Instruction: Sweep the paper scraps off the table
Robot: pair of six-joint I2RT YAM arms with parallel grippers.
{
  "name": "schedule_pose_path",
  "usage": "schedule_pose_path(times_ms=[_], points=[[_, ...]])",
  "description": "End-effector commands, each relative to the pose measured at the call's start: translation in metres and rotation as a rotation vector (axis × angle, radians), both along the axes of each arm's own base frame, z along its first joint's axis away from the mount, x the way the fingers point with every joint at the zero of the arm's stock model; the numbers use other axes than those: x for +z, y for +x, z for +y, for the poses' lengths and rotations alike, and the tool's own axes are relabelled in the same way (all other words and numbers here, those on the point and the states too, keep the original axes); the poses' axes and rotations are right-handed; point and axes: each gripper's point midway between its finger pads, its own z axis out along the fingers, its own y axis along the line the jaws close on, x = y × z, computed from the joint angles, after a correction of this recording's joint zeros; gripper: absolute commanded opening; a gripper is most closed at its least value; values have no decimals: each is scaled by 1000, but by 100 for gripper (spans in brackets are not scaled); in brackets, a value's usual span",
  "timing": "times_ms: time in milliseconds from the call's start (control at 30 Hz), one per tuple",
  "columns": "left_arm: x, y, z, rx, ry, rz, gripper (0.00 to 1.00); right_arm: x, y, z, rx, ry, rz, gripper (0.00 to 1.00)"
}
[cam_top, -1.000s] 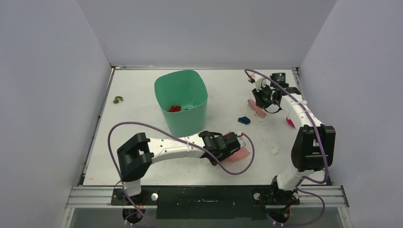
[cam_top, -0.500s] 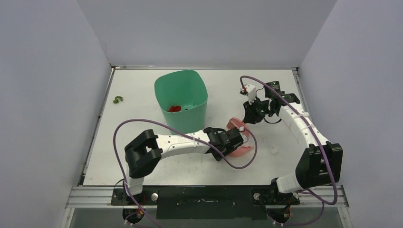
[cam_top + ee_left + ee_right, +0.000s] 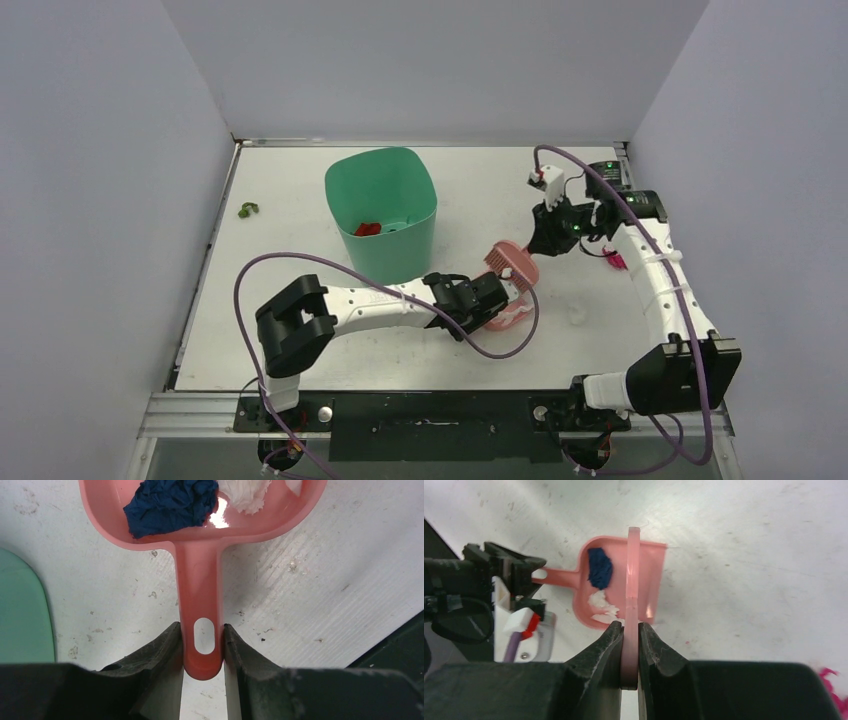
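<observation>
My left gripper (image 3: 202, 630) is shut on the handle of the pink dustpan (image 3: 200, 535), which lies flat on the white table (image 3: 300, 190). A dark blue paper scrap (image 3: 170, 505) and a white wad (image 3: 245, 492) lie in the pan. My right gripper (image 3: 630, 625) is shut on the pink brush (image 3: 631, 575), held edge-on just above the dustpan (image 3: 651, 580). In the top view the brush (image 3: 512, 262) hangs over the pan's far edge. An olive scrap (image 3: 247, 210) lies at the far left, a red-pink scrap (image 3: 612, 260) lies beside the right arm.
A green bin (image 3: 382, 215) stands just left of the dustpan (image 3: 508, 318), with a red scrap (image 3: 367, 229) inside. A small white wad (image 3: 577, 317) lies right of the pan. Grey walls close three sides of the table.
The right gripper swept the brush toward the front to the dustpan and then rose, and the dark blue scrap went from the table into the pan. The left gripper shifted the pan slightly toward the brush.
</observation>
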Motion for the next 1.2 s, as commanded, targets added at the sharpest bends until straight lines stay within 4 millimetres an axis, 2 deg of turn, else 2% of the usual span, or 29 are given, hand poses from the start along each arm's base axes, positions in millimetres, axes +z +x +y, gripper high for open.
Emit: schedule_pose_path(times_ms=[0,100,333,567,700,833,900,1000,1167], points=[[35,-4,-15,-17,-124,-48,0,48,22,-29,-105,1,-153,5],[41,-11,-15,-42,-127,-55,0,52,38,-70,-209,-112,-207,5],[53,-30,-21,-103,-108,-46,0,41,68,-168,-374,-432,-328,5],[56,-50,-29,-171,-61,-36,0,35,85,-234,-483,-605,-388,5],[55,-56,-34,-193,-52,-26,0,25,93,-268,-519,-684,-400,5],[52,-58,-42,-205,-50,-14,0,-2,94,-287,-491,-725,-365,5],[48,-59,-46,-212,-42,-5,0,-21,90,-288,-455,-731,-319,5],[41,-58,-51,-223,-17,-1,0,-48,79,-279,-405,-692,-254,5],[26,-58,-59,-248,40,24,0,-73,52,-250,-324,-600,-194,5]])
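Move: The magenta scrap lies some 22 cm to the right of the brush-holding right hand, about 12 cm ahead and 17 cm down. At the same depth the white scrap is roughly 13 cm to that hand's right and 4 cm back, and the loaded dustpan about 5 cm left and 3 cm back. From the left hand, gripping the dustpan handle, the magenta scrap is about 36 cm right and 20 cm ahead, 3 cm down; the white one 27 cm right, 5 cm ahead. The right hand keeps its grip on the brush and lifts it away from over the dustpan, swinging some 27 cm right and about 9 cm forward towards the magenta scrap, its left side rolling down nearly 40 degrees with a clockwise turn, then sinks about 8 cm at the end, easing slightly back, so that the bristles come down close beside the scrap on its right. Meanwhile the left hand, still pinching the handle, draws the dustpan about 6 cm back while raising it, then shifts it right and partly lowers it, turning it roughly 10 degrees clockwise. ##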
